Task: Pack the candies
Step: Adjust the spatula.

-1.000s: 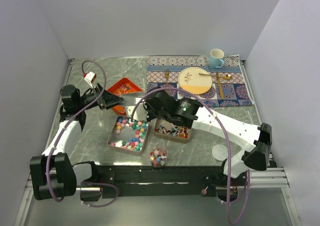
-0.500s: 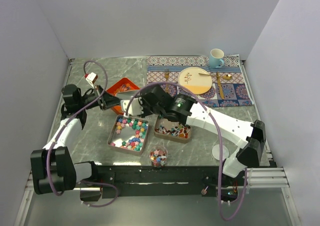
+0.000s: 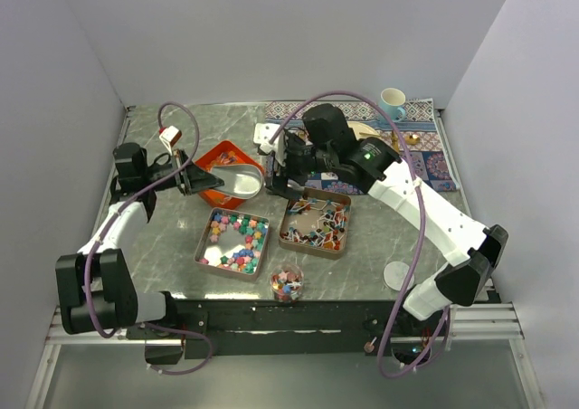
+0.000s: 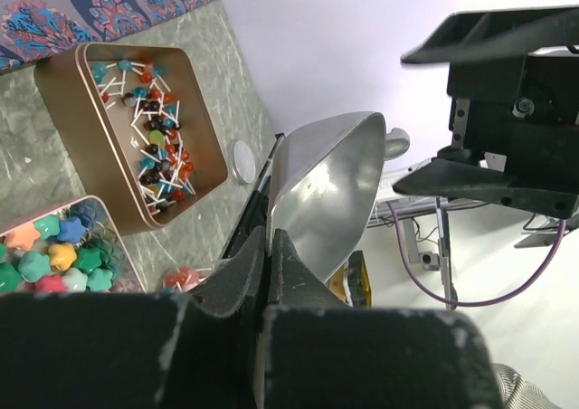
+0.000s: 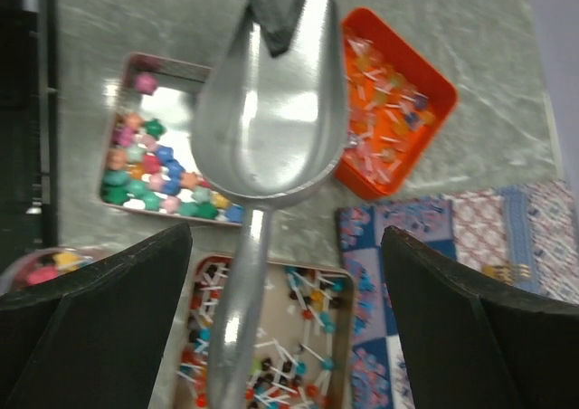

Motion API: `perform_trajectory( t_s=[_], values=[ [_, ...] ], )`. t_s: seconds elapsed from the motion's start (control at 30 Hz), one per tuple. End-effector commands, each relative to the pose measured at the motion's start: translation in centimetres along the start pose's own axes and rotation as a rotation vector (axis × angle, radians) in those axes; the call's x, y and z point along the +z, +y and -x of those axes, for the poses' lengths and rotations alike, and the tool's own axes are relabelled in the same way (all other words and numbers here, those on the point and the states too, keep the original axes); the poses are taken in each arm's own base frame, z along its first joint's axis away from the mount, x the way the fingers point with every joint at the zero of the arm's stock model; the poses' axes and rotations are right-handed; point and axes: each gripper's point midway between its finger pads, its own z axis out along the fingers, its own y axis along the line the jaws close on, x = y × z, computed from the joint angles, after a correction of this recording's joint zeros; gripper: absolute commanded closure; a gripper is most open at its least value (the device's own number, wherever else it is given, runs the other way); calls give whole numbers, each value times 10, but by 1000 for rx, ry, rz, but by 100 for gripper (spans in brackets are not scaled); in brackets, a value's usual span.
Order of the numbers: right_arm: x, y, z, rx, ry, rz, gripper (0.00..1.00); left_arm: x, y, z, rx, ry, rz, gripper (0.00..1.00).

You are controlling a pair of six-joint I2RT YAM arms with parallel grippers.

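Observation:
An empty metal scoop (image 3: 239, 182) hangs in the air over the inner corner of the orange tray (image 3: 215, 156). My left gripper (image 3: 191, 181) is shut on the front rim of the scoop (image 4: 327, 188), its fingertips (image 4: 288, 257) pinched on the thin edge. The scoop's handle (image 5: 242, 311) runs between the spread fingers of my open right gripper (image 3: 274, 167), apart from both. Chunky star candies (image 3: 237, 241) fill the silver tin. Slim stick candies (image 3: 316, 227) lie in the brown tin. More candies (image 5: 384, 90) lie in the orange tray, and a small cup (image 3: 287, 282) holds a few.
At the back right a patterned placemat (image 3: 425, 169) carries a plate (image 3: 355, 145), cutlery and a blue mug (image 3: 391, 106). A white round lid (image 3: 396, 274) lies near the front right edge. Walls close the table on three sides.
The left gripper closed on the scoop's rim. The right gripper let go of the handle, opened wide and rose a little, turning. The scoop stayed over the orange tray.

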Motion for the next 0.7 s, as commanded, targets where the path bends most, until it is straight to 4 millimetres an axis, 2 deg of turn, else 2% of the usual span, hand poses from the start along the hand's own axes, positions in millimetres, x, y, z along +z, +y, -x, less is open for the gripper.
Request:
perform_trajectory(
  t_s=[0.0,0.2,0.4,0.67],
  values=[
    [-14,21,26,46,-97,118,10,-1,-12,4,70,35,-35,99],
    [-10,27,14,31,-56,155,19,-2,-11,7,70,28,-31,99],
    [-5,23,-7,25,-2,118,23,-4,-13,9,66,21,-37,99],
    [10,15,-18,73,31,99,31,-4,-15,10,69,24,-36,99]
  ],
)
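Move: The spatula, its blade tip still in the left fingers, has its bare handle right by the open right hand: about 2 cm back, 2 cm to its left and 1 cm lower. From the left hand the handle is some 15 cm to the right, level in reach, about 5 cm higher. From the right hand, about 24 cm below, the lollipop tin is 12 cm right, level in reach; the star-candy tin 14 cm left, 5 cm back. The spatula's handle is brought between the jaws of the right hand, which shifts back about 2.5 cm and then sinks some 2 cm, tipping only about 5 degrees. Its fingers narrow from nearly wide open to about three quarters without shutting on the handle, while the left hand stays nearly in place and keeps its pinch on the blade tip. ##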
